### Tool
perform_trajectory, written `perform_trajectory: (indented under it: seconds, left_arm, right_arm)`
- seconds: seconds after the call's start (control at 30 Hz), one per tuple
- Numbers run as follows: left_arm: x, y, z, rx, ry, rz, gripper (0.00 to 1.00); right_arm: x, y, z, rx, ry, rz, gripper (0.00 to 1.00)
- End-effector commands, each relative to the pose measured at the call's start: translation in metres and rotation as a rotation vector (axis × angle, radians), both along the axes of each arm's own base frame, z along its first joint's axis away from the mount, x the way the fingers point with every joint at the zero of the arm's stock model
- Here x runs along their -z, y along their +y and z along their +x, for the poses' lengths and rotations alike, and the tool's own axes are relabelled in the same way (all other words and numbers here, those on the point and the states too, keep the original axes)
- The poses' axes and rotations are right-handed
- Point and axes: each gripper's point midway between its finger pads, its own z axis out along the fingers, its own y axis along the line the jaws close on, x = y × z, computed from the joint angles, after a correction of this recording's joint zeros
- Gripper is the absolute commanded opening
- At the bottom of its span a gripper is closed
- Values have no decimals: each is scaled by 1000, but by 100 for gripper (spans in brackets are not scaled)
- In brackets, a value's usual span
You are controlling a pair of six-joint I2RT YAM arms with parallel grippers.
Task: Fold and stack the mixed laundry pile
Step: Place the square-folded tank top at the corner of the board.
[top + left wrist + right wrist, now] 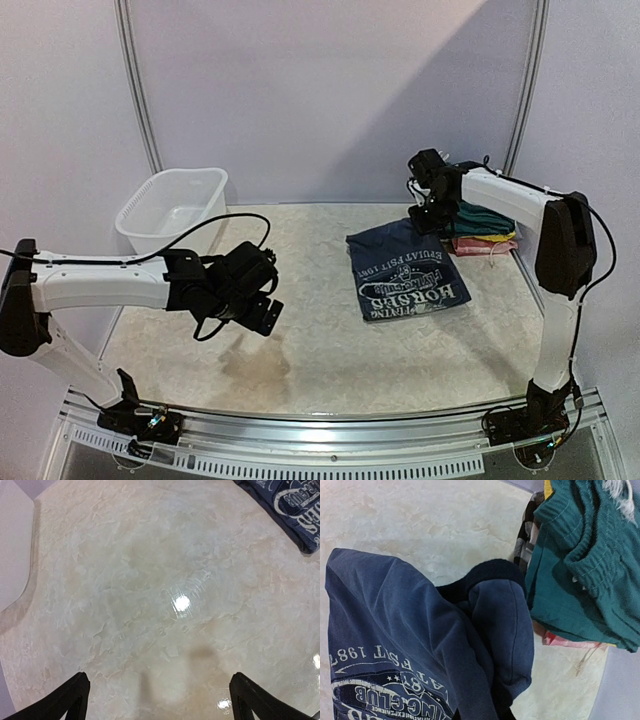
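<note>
The navy T-shirt (pixel 410 270) with white "HORSES" print lies folded on the table, right of centre. Its far right corner is lifted and bunched (pixel 505 630) where my right gripper (pixel 432 215) is shut on it; the cloth hides the fingers in the right wrist view. Right beside that corner lies a small stack topped by dark teal shorts (pixel 580 570) with a white drawstring, also seen in the top view (pixel 482 220). My left gripper (pixel 160 700) hovers open over bare table at the left, holding nothing. The T-shirt's edge (pixel 295 505) shows far off in its view.
A white plastic tub (pixel 172 205) stands at the back left, its wall (pixel 12 545) beside my left arm. Pink cloth (pixel 565 641) and checkered cloth (pixel 527 525) lie under the shorts. The enclosure's right wall (pixel 560 120) rises close behind the stack.
</note>
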Motion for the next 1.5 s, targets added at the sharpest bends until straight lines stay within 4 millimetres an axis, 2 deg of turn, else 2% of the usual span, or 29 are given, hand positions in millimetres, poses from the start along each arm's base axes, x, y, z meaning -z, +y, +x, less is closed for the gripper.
perform_trajectory:
  seconds: [0.0,0.23,0.73,0.97,1.2,1.37,1.43,1.47]
  left_arm:
    - [-20,1,6,-3,-64,-46,100]
    - [-32,6,1,-10,-68,-79,99]
    - [-46,6,0,-24,-77,-113,99]
    - [-50,9,1,-32,-86,-106,99]
    - [-45,4,0,-9,-70,-98,99]
    - [-38,-2,0,24,-46,-79,99]
    - [-35,-5,-1,39,-32,-70,99]
    - [-33,-7,-1,46,-24,-67,99]
  right_arm:
    - [-61,-20,22,-8,-179,-84,0]
    - [-100,-41,35,-13,-263,-118,0]
    - [-162,-62,55,7,-388,-157,0]
    - [-192,-66,57,30,-439,-136,0]
    - [-234,-77,60,81,-509,-139,0]
    - [-251,-99,73,147,-561,-130,0]
    - [-253,-109,82,173,-578,-121,0]
    - [-247,-113,89,182,-573,-124,0]
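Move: The right gripper holds the navy tank top. The stack with the teal shorts on top lies some 8 cm ahead of this gripper, 11 cm to its right and about 10 cm below. The body of the tank top hangs back from the fingers, its middle roughly 7 cm back, 3 cm to the left and 9 cm lower. For the empty left gripper, the stack is about 30 cm ahead, 39 cm to the right and 7 cm below. Keep the right gripper shut on the tank top's gathered edge and hoist it about 25 cm, carrying it forward and to the right, under 10 cm each way, until it is high above the stack in the far right corner. Let the wrist swing the fingers forward and up by some 30 degrees. Raise the open, empty left gripper slightly on the spot. ##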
